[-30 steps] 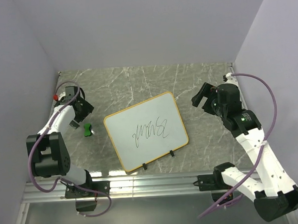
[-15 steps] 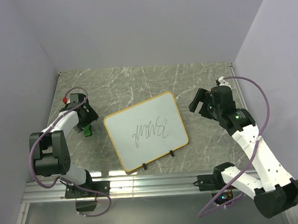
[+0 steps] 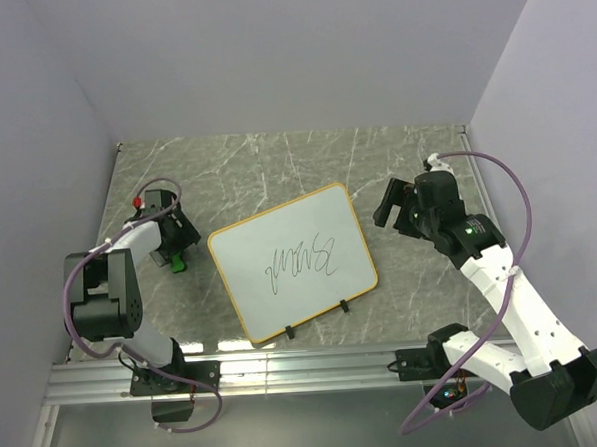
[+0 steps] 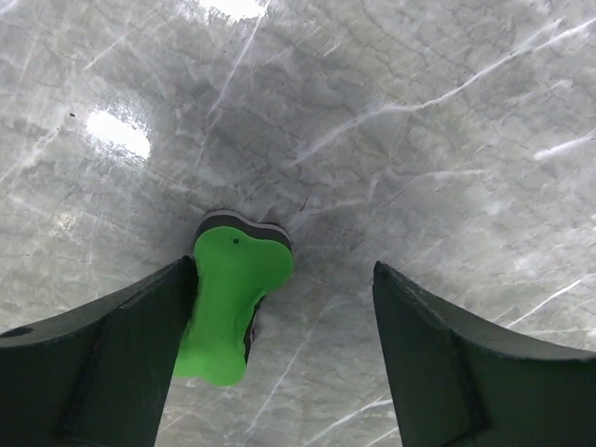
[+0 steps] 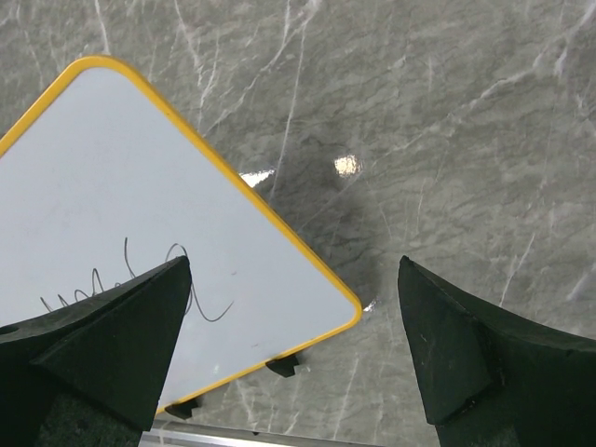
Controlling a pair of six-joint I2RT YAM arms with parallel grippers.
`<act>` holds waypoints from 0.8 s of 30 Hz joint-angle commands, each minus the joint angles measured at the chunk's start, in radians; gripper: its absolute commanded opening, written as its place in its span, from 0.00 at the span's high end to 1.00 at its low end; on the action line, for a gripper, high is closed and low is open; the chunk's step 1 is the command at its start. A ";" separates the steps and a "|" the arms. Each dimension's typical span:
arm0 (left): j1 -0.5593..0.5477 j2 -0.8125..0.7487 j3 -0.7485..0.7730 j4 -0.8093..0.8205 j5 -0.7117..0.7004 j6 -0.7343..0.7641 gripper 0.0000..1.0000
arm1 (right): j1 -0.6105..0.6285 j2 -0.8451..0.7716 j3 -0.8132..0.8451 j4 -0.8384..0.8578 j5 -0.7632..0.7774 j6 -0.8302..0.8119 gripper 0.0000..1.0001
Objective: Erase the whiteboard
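The whiteboard (image 3: 292, 261) lies flat mid-table, white with a yellow-orange frame, two black clip feet at its near edge and a dark scribble (image 3: 302, 260) in its middle. A small green eraser (image 3: 178, 258) lies left of the board. My left gripper (image 3: 175, 240) is open and low over the eraser; in the left wrist view the eraser (image 4: 228, 303) sits against the left finger (image 4: 121, 363), and the jaws (image 4: 284, 358) stand wide. My right gripper (image 3: 391, 203) is open and empty, right of the board; its view shows the board's corner (image 5: 140, 233) between the jaws.
The grey marble table (image 3: 275, 165) is boxed in by pale walls at the back and sides. A metal rail (image 3: 306, 368) runs along the near edge by the arm bases.
My left gripper has moved down and toward the eraser, now standing over it. My right gripper has shifted slightly left toward the board's right edge.
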 commanded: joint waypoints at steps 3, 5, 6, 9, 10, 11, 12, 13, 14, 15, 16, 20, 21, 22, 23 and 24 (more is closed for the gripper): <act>-0.006 -0.042 -0.008 -0.011 0.033 -0.037 0.22 | 0.018 -0.003 0.009 0.036 0.031 -0.028 0.02; -0.013 -0.058 -0.015 -0.014 0.025 -0.042 0.24 | 0.022 0.001 0.011 0.040 0.031 -0.033 0.02; -0.019 -0.061 -0.023 -0.017 0.024 -0.046 0.25 | 0.025 0.003 0.013 0.045 0.031 -0.036 0.02; -0.023 -0.067 -0.037 -0.025 0.016 -0.054 0.29 | 0.032 0.010 0.023 0.051 0.036 -0.050 0.02; -0.026 -0.070 -0.042 -0.026 0.011 -0.056 0.30 | 0.036 0.012 0.031 0.050 0.047 -0.053 0.02; -0.028 -0.072 -0.045 -0.028 0.008 -0.056 0.30 | 0.039 0.013 0.034 0.050 0.048 -0.060 0.02; -0.031 -0.076 -0.054 -0.026 0.010 -0.054 0.31 | 0.039 0.013 0.037 0.050 0.051 -0.067 0.02; -0.031 -0.084 -0.058 -0.026 0.010 -0.056 0.35 | 0.041 0.015 0.043 0.050 0.056 -0.073 0.02; -0.033 -0.087 -0.060 -0.025 0.011 -0.056 0.38 | 0.042 0.017 0.045 0.050 0.056 -0.074 0.02; -0.034 -0.088 -0.068 -0.025 0.011 -0.057 0.44 | 0.042 0.015 0.046 0.051 0.056 -0.076 0.02; -0.036 -0.093 -0.068 -0.025 0.011 -0.057 0.57 | 0.044 0.018 0.049 0.050 0.054 -0.077 0.02; -0.036 -0.090 -0.068 -0.032 0.002 -0.060 0.82 | 0.044 0.012 0.052 0.053 0.054 -0.084 0.02; -0.037 -0.087 -0.063 -0.039 0.001 -0.060 0.87 | 0.045 0.013 0.051 0.057 0.056 -0.085 0.02; -0.037 -0.082 -0.059 -0.042 0.001 -0.059 0.99 | 0.044 0.013 0.051 0.059 0.056 -0.088 0.02; -0.037 -0.082 -0.046 -0.052 -0.001 -0.060 1.00 | 0.044 0.013 0.049 0.065 0.054 -0.100 0.02; -0.037 -0.081 -0.039 -0.058 0.002 -0.059 1.00 | 0.044 0.015 0.048 0.086 0.026 -0.126 0.02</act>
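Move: The green eraser lies just under the left hand's open fingers, its middle roughly 2 cm back, 1 cm left and 1 cm below, close against the left finger. The whiteboard's middle is about 29 cm to the right, 4 cm back and 2 cm lower; its far left corner is only some 8 cm right and 3 cm ahead. From the right hand the eraser is about 50 cm left, 4 cm ahead and 20 cm below. Back and to the right at table level, the left hand slides a little over 2 cm, its height and wrist hardly changing. Its fingers narrow slowly on the way, the left one bearing the eraser along towards the whiteboard, then snap nearly shut as the hand stops, pinching the eraser's narrow green waist. ##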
